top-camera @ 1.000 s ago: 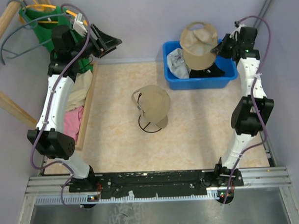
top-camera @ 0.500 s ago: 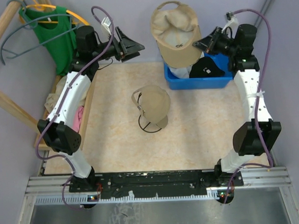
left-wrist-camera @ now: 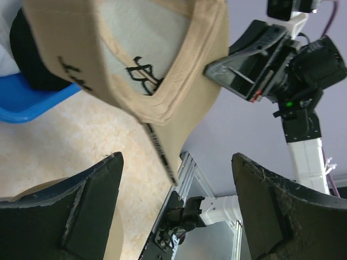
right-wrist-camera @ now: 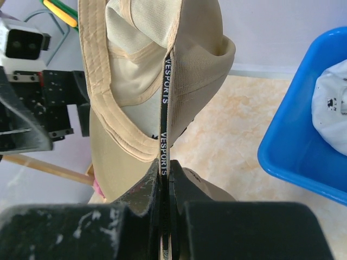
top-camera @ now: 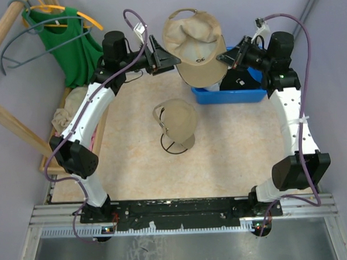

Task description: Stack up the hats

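Note:
My right gripper [top-camera: 223,58] is shut on the rim of a tan hat [top-camera: 194,45] and holds it in the air left of the blue bin [top-camera: 236,96]; the wrist view shows the rim pinched between the jaws [right-wrist-camera: 169,179]. My left gripper [top-camera: 170,57] is open just left of that hat [left-wrist-camera: 130,59], its fingers [left-wrist-camera: 70,211] apart and empty. A second tan hat [top-camera: 176,119] sits on a dark wire-frame stand in the middle of the table. A white hat [right-wrist-camera: 336,100] and a black hat [top-camera: 241,77] lie in the bin.
A green garment [top-camera: 71,45] hangs on a hanger at the back left. A wooden tray [top-camera: 99,124] with beige and pink cloth lies along the left edge. A wooden pole [top-camera: 8,121] slants at the far left.
My right gripper has lifted the tan hat out of the bin and carried it left. My left arm has swung right toward the hat.

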### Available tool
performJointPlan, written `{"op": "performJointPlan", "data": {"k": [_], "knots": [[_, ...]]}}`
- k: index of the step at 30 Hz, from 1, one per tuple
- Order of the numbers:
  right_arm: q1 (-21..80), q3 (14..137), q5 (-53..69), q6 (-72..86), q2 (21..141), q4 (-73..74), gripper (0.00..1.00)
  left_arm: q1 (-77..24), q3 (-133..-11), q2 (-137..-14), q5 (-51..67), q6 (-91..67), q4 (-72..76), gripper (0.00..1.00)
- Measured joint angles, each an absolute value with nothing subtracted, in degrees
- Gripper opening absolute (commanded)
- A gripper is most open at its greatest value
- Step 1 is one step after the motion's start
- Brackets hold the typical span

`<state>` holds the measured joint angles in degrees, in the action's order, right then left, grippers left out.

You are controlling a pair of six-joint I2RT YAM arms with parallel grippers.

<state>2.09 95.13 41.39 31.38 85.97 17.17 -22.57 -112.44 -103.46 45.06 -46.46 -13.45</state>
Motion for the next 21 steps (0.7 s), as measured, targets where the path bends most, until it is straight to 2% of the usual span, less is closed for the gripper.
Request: {"op": "performJointPlan", "data": {"k": [10, 12, 15, 16, 17, 19, 21], "knots": [[5.28, 96.86, 41.19, 32.16, 85.54, 18.81, 0.00, -23.81, -110.74, -103.46, 42.39, -45.04, -15.16, 0.89], [7.20, 96.88, 41.19, 32.14, 85.54, 19.31, 0.00, -24.36, -110.34, -103.46, 42.15, -45.21, -14.28, 0.77], [9.02, 96.88, 40.71, 32.18, 85.54, 19.94, 0.00, -24.91, -110.04, -103.46, 41.78, -45.54, -13.50, 0.32], [9.32, 96.88, 40.47, 32.21, 85.54, 19.97, 0.02, -24.97, -109.86, -103.46, 41.52, -45.36, -13.21, 0.24], [9.34, 96.90, 40.32, 32.25, 85.52, 19.90, 0.07, -24.99, -109.36, -103.48, 41.34, -45.45, -12.43, 0.19], [9.37, 97.32, 40.32, 32.58, 85.54, 20.32, 0.28, -25.15, -106.63, -103.33, 41.34, -46.02, -7.99, 0.11], [9.39, 98.04, 40.38, 33.17, 85.54, 21.23, 0.37, -25.36, -101.06, -102.61, 41.74, -48.07, 0.01, 0.01]]}}
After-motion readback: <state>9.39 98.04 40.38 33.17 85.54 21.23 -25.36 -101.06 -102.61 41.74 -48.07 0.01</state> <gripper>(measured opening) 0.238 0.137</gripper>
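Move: The cap in my right hand's grip has its middle some 7 cm to the right of my left hand, about 3 cm ahead and 3 cm above; from my right hand that is about 9 cm left, 3 cm ahead and 3 cm up. The hat on the wire stand sits roughly 12 cm back, 1 cm right and 20 cm below my left hand. The blue box is about 13 cm ahead, 6 cm right and 34 cm below my right hand. I carry the cap with my right hand about 5 cm left and 3 cm back into my left gripper's open jaws. My left hand sinks some 3 cm and edges right to meet it, then nearly shuts its wide-open fingers on the cap's left edge, and at the very end my right fingers start to part. ##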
